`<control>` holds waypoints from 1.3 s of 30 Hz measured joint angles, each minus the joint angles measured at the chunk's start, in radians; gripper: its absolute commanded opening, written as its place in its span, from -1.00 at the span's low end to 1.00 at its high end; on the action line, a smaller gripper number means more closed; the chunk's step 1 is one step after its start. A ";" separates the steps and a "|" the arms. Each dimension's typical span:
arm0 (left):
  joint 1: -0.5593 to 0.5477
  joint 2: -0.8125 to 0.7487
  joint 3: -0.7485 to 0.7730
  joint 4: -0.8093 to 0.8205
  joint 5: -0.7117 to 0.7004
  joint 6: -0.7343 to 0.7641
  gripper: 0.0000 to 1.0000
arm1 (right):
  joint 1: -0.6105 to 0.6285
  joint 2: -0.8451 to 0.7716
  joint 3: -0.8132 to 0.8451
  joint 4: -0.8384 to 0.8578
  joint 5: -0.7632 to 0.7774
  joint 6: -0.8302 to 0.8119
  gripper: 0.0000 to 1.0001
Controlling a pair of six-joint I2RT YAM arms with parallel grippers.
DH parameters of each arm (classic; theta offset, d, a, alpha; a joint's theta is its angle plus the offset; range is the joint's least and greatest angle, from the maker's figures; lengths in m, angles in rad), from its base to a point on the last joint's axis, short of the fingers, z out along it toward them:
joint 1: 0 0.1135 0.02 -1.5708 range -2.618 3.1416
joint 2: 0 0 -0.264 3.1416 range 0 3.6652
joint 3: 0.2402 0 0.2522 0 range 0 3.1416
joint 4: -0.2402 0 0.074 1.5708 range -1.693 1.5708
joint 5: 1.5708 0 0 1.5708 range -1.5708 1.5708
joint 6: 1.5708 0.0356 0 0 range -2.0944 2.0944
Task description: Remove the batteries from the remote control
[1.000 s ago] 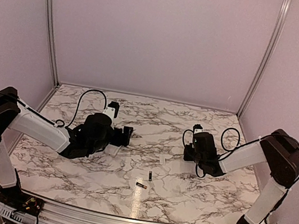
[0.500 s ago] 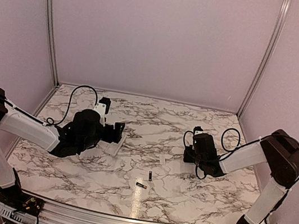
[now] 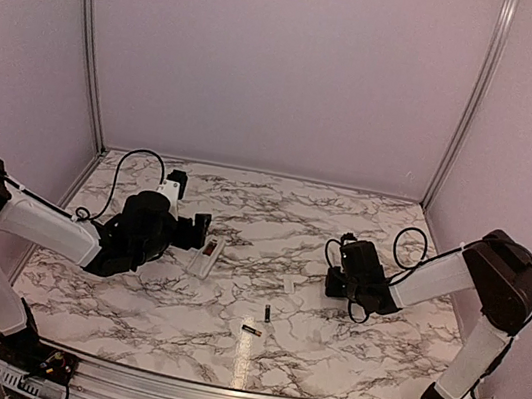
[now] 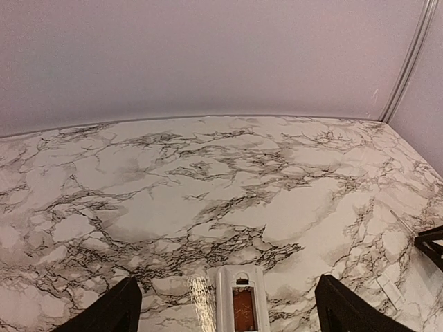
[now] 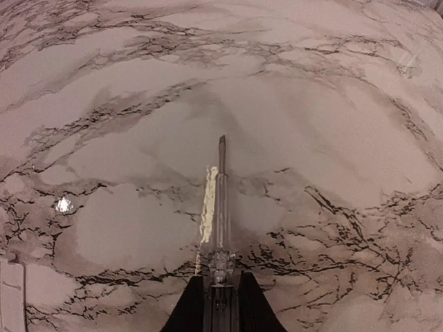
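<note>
The white remote control (image 3: pixel 204 256) lies flat on the marble table, its dark recess (image 4: pixel 243 310) facing up with nothing in it. My left gripper (image 3: pixel 198 233) stands open just behind the remote's near end; in the left wrist view the remote (image 4: pixel 223 304) sits between the wide-spread fingers (image 4: pixel 124 304), touching neither. Two batteries (image 3: pixel 266 312) (image 3: pixel 250 330) lie loose near the table's front middle. My right gripper (image 3: pixel 337 274) is low over the table on the right, shut on a thin grey rod (image 5: pixel 221 194) that points forward along the surface.
A small white flat cover piece (image 3: pixel 290 283) lies between the remote and the right gripper, also seen as the cover (image 5: pixel 10 297) at the right wrist view's left edge. Pale walls with metal rails close off the table at the back and sides.
My left arm has drawn back to the left, and the remote now lies free on the table ahead of its open fingers. The right gripper has shifted slightly, still around the rod.
</note>
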 measured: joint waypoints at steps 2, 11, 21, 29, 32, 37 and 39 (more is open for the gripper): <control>0.003 0.000 0.000 0.000 0.000 0.002 0.83 | 0.000 0.002 0.000 -0.032 -0.010 0.000 -0.59; 0.008 0.000 -0.001 0.000 0.000 0.003 0.83 | 0.000 -0.015 0.019 -0.101 -0.023 -0.002 -0.41; 0.017 -0.004 -0.013 0.001 0.000 0.003 0.82 | 0.000 -0.076 0.073 -0.215 -0.026 -0.020 -0.24; 0.030 -0.057 -0.047 0.001 -0.018 0.006 0.82 | 0.000 -0.205 0.114 -0.254 -0.004 -0.071 0.71; 0.038 -0.082 -0.059 0.001 -0.028 0.009 0.82 | 0.000 -0.262 0.116 -0.262 0.005 -0.085 0.97; 0.055 -0.113 -0.081 0.000 -0.060 0.020 0.82 | 0.000 -0.361 0.112 -0.269 0.006 -0.109 0.97; 0.069 -0.120 -0.087 0.000 -0.072 0.023 0.82 | -0.001 -0.418 0.092 -0.261 0.002 -0.117 0.97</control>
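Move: The right hand still has the screwdriver between its fingers just over the table; the screwdriver's middle lies about 4 cm ahead of that hand, 1 cm to its left and 1 cm lower. The battery cover lies some 10 cm to the right hand's left and 2 cm back, and the nearer battery 14 cm left and 12 cm back. From the open left hand the remote control is about 3 cm ahead, 2 cm right and 14 cm below, the screwdriver roughly 31 cm right and 4 cm ahead. Easing back about a centimetre with its fingers loosening, the right hand lets go of the screwdriver, then climbs straight up off the table some 15 cm, opening wide and tilting its fingertips up by nearly 20 degrees. Late on, the empty left hand drifts about 5 cm left, away from the remote control, and turns slightly counter-clockwise, fingers staying open. ##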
